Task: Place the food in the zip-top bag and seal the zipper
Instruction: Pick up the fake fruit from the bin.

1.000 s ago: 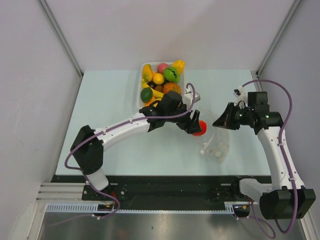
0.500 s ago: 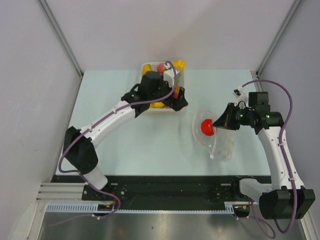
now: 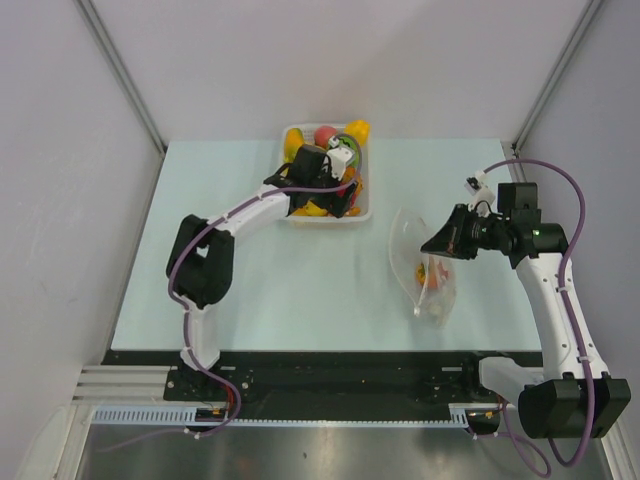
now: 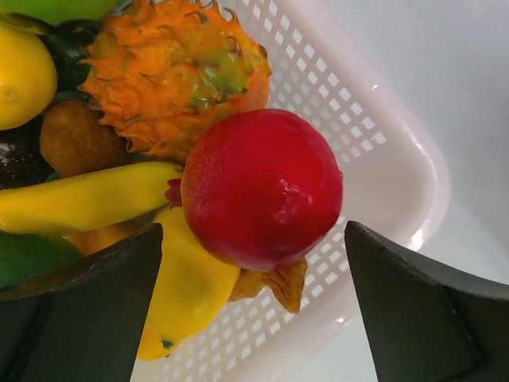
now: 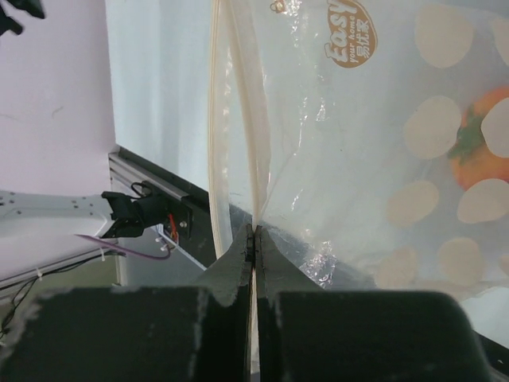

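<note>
My left gripper [image 3: 338, 200] is open and hangs over the food in the white basket [image 3: 365, 214]. In the left wrist view a glossy red fruit [image 4: 262, 187] lies between the left gripper's [image 4: 253, 247] spread fingers [image 4: 87, 310], which do not touch it. An orange spiky fruit [image 4: 175, 72] and yellow pieces [image 4: 187, 286] lie around it. My right gripper [image 3: 441, 243] is shut on the mouth edge of the zip-top bag [image 3: 425, 275], holding it up. Its pale zipper [image 5: 219, 119] runs up from the right gripper [image 5: 253, 232]. Orange-red food [image 5: 481, 143] shows through the bag.
The basket's slotted wall [image 4: 382, 183] curves just right of the red fruit. Pale table [image 3: 250, 270] lies between basket and bag. Grey walls with metal posts [image 3: 125, 80] close the sides and back. The black base rail [image 3: 340, 375] runs along the near edge.
The left arm carried a red fruit to the bag, let it go, then swung back over the basket with its jaws open. The bag's mouth gaped, then narrowed. The right arm stayed put.
</note>
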`<state>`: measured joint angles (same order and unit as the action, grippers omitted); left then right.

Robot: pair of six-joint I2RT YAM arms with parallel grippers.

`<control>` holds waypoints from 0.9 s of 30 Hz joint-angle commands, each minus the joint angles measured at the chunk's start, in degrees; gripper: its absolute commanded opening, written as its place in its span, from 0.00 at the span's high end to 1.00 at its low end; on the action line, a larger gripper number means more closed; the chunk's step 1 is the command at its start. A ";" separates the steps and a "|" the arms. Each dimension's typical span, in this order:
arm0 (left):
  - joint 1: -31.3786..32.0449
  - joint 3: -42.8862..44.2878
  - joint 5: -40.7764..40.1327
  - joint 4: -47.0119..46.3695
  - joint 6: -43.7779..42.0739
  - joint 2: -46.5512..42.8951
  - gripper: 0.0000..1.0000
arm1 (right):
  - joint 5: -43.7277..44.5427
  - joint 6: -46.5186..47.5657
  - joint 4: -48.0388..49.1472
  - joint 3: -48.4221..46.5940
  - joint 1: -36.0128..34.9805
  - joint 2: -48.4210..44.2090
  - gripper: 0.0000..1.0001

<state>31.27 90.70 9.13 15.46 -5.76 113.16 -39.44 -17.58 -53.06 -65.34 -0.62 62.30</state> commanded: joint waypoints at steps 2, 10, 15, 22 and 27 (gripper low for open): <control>-0.15 4.49 -2.62 -1.40 -2.85 1.53 0.00 | -5.56 -3.86 3.92 -2.33 -0.25 -0.87 1.00; -0.86 3.45 3.07 -2.27 1.44 -3.80 0.38 | -1.96 -1.93 4.02 -1.46 -0.52 0.45 1.00; -0.51 1.06 10.99 -4.56 7.84 -12.25 0.43 | -1.26 0.18 1.83 -1.89 0.18 0.71 1.00; 8.87 -2.01 19.27 -7.29 16.39 -21.93 0.42 | 0.24 0.18 0.68 -0.75 1.68 -0.60 1.00; 15.83 -2.98 18.83 -7.91 17.54 -21.59 0.39 | 1.12 0.09 0.50 -1.19 1.76 -1.13 1.00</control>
<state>42.48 89.71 25.15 8.58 8.80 90.39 -39.29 -17.96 -52.29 -65.34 0.89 62.83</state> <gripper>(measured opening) 0.698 0.009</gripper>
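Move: The left hand, open above the bin, has the pomegranate nearly between its fingertips: roughly 2 cm farther forward, 1 cm right and 2 cm lower. Seen from the pomegranate, the spiky orange fruit lies some 6 cm farther out and 1 cm right, the lemon 5 cm left and 2 cm nearer, the banana 7 cm left and 3 cm out. For the right hand, still pinching the bag, the pomegranate is about 22 cm ahead, 18 cm left and 13 cm lower. Down and forward by only about a centimetre, the left hand settles around the pomegranate, and its fingers close from wide open until they pinch the sides. It then rises fast, over 20 cm, sweeping about 15 cm back and nearly 10 cm right towards the bag, while the wrist swings some 35 degrees to aim the fingers flatter and more to the right. The right hand keeps its pinch on the bag. ##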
